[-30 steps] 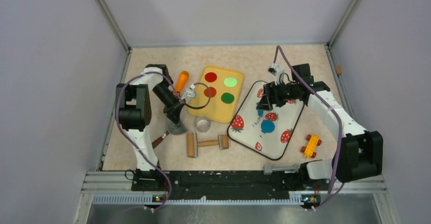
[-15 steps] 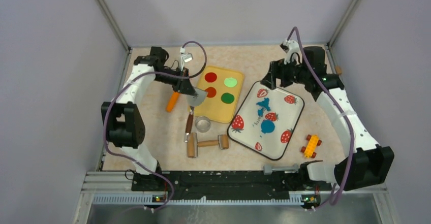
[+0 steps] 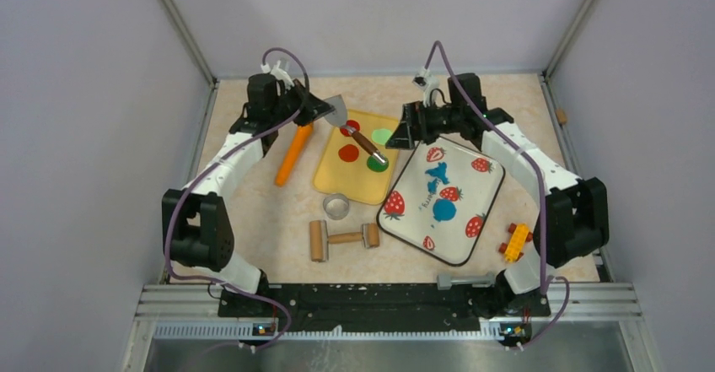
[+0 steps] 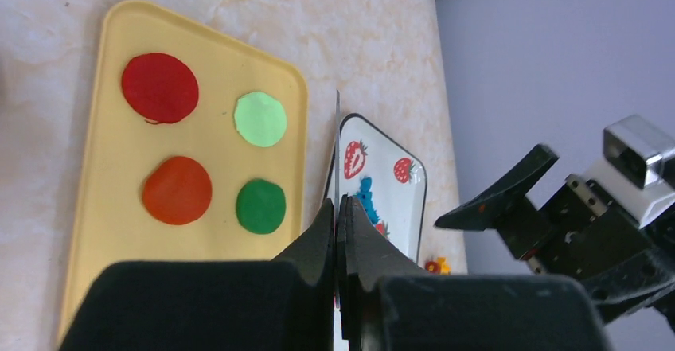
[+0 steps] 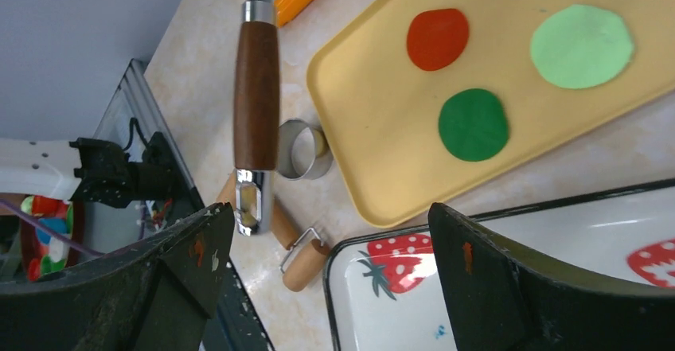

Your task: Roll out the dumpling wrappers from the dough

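Observation:
The blue dough [image 3: 436,174] lies as a ragged scrap on the strawberry tray [image 3: 465,188], and also shows in the left wrist view [image 4: 367,194]. A round blue dumpling wrapper [image 3: 444,210] sits just below it on the same tray. My left gripper [image 3: 319,109] [image 4: 337,201] is shut on the thin metal blade of a spatula [image 3: 339,108], held in the air over the yellow tray. The spatula's wooden handle [image 3: 364,142] [image 5: 256,96] points toward my right gripper [image 3: 403,136] [image 5: 330,212]. That gripper hangs open beside the handle's end, nothing between its fingers.
The yellow tray [image 3: 337,182] holds red and green discs. An orange-handled tool [image 3: 292,154] lies left of it. A metal ring cutter [image 3: 336,206] and a wooden roller [image 3: 344,239] lie in front. A yellow toy [image 3: 515,241] sits right of the strawberry tray.
My left arm swung from the table front to the back, lifting the spatula over the yellow tray. My right gripper left the strawberry tray, moved left and opened wider.

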You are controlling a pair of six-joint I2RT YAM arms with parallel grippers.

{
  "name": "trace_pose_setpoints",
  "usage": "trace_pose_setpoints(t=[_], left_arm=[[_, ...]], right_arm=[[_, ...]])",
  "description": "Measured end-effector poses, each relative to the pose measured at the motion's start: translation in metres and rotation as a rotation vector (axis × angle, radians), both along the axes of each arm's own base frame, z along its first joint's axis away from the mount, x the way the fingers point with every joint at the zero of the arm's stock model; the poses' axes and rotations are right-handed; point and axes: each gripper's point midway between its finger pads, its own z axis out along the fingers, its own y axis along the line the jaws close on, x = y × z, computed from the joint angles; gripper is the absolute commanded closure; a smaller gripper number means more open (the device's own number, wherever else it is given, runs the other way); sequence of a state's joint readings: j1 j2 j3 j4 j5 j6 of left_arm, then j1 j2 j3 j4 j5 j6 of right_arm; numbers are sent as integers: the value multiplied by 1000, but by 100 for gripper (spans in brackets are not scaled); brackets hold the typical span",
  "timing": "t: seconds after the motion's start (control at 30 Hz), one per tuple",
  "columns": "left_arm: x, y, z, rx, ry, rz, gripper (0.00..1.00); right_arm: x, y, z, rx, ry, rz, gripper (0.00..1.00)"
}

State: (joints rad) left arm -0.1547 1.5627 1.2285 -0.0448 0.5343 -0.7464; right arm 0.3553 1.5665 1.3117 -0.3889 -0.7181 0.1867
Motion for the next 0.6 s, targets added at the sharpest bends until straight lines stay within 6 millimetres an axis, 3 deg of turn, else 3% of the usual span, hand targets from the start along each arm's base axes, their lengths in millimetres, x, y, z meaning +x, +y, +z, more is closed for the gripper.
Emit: trace_pose_setpoints(t=[0.27,0.43,0.6], left_arm=[[0,-25,-6,-85,43,68,100],[2,-27,-8,-109,67,106,100],[3,-27,-8,-121,75,128,100]], right_arm=[[-21,39,-1,40,23,128,16],[-28,49,-2,34,13,153,25],[-20,48,-6,-7,-25,114,36]])
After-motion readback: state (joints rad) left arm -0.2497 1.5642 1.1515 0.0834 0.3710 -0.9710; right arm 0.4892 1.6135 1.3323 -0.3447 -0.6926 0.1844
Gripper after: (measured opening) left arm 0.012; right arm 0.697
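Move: The spatula's wooden handle has its middle about 8 cm to the left of the right hand and 2 cm back, near its height; from the left hand, which grips the blade, it is some 10 cm back and 10 cm right. From the right hand, the dark green wrapper lies about 6 cm left, 1 cm back, and the light green one 5 cm left, 6 cm ahead, both some 21 cm below. The spatula, still pinched by its blade in the left fingers, is offered about 3 cm to the right with a slight dip and a small wrist turn. The right hand comes in from the other side, roughly 5 cm left and 2 cm back, turning a little counter-clockwise, and brings its open fingers around the handle's end; they start closing but stay well apart. ##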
